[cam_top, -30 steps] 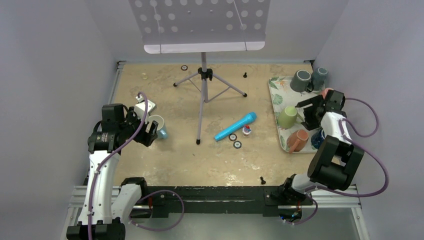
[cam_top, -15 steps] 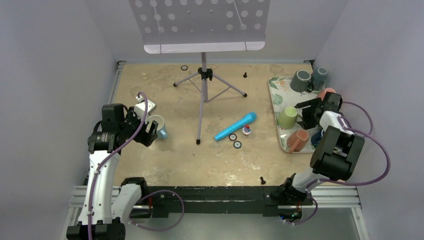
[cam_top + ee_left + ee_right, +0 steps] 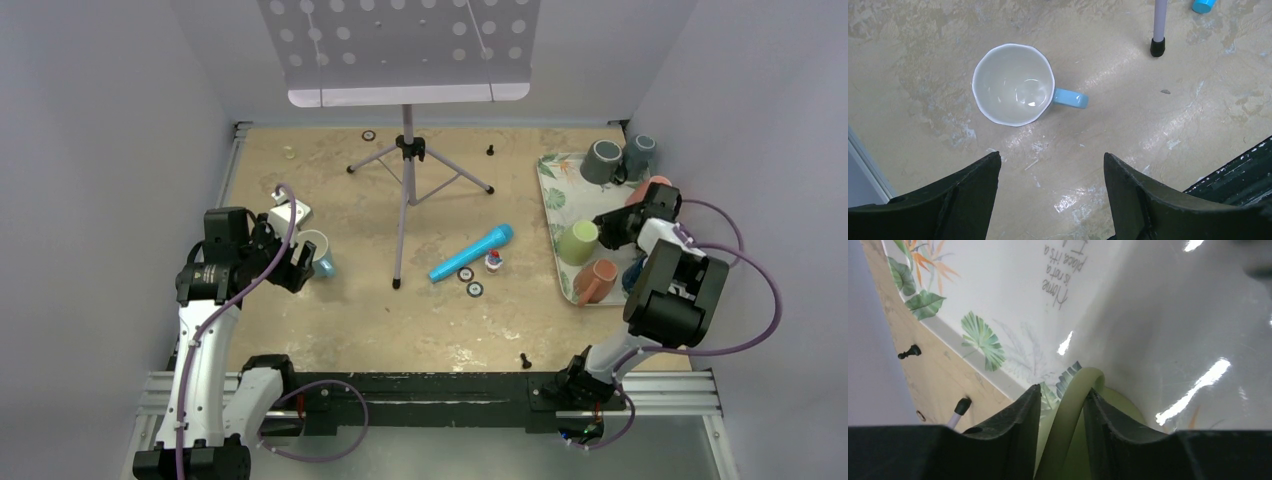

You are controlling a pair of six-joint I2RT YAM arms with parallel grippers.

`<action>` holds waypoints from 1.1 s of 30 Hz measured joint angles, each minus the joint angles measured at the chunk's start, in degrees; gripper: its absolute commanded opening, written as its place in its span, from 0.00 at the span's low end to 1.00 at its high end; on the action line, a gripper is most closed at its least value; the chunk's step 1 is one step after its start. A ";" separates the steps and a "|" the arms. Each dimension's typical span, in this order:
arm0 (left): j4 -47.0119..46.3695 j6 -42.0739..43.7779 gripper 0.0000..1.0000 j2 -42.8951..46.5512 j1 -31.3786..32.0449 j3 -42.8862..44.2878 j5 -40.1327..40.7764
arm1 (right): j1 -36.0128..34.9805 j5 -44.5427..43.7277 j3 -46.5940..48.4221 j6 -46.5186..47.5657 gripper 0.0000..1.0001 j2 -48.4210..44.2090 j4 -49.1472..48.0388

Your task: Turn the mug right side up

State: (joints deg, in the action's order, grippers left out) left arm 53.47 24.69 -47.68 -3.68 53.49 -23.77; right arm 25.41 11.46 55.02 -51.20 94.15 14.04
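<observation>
A light green mug [image 3: 577, 240] sits on the floral tray [image 3: 555, 190] at the right; from above it shows no opening. My right gripper [image 3: 612, 228] reaches it from the right. In the right wrist view the mug's curved green handle [image 3: 1073, 410] runs slantwise between the jaws of my right gripper [image 3: 1063, 389], not yet touching both fingers. Over bare table at the left, my left gripper [image 3: 1052, 156] hangs open and holds nothing. Just beyond its tips stands an upright white mug with a blue handle [image 3: 1013, 84], the white mug [image 3: 314, 248] also showing beside the left gripper [image 3: 300, 262] from above.
The tray also carries two grey mugs [image 3: 602, 162], an orange mug [image 3: 597, 282] and a dark blue one [image 3: 634, 277]. A music stand [image 3: 405, 150] rises mid-table. A blue microphone [image 3: 472, 253] and small round parts [image 3: 472, 289] lie near its foot.
My right gripper's jaws have narrowed from wide open around the green mug's handle, and its wrist has shifted slightly toward the back. The left arm has not moved.
</observation>
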 measured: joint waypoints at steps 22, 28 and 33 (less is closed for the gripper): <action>0.02 0.04 0.79 -0.37 0.00 0.00 0.15 | -8.92 -0.35 1.57 14.53 0.00 -9.29 -2.10; 0.48 0.61 0.81 -0.55 0.00 0.00 0.07 | -13.88 -0.02 1.40 19.45 0.00 -14.91 -3.45; 4.11 1.81 0.86 -1.81 0.00 2.01 -0.55 | -19.39 -0.72 -0.68 23.67 0.00 -21.94 -3.21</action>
State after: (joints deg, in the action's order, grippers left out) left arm 57.58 26.50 -49.50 -3.68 55.51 -24.32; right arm 6.02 10.74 54.35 -27.53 72.20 10.83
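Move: The green mug stands upside down on the tray, its handle already between my right fingers; its body lies about 5 cm to the left and 1 cm back, roughly 1 cm below. The orange-brown mug is some 10 cm back and 1 cm left. The dark blue mug is about 8 cm back and 7 cm right, and the coral mug about 11 cm ahead and 12 cm right. From my left hand the green mug lies some 14 cm ahead, 60 cm right and 14 cm lower. I close my right fingers onto the green mug's handle and pinch it while easing slightly forward. Then, keeping that grip, I lift up about 14 cm and swing some 12 cm left towards the tray's left side. On the way I turn the wrist counter-clockwise roughly 35 degrees, raise the fingertips and let the hand's left side dip. ##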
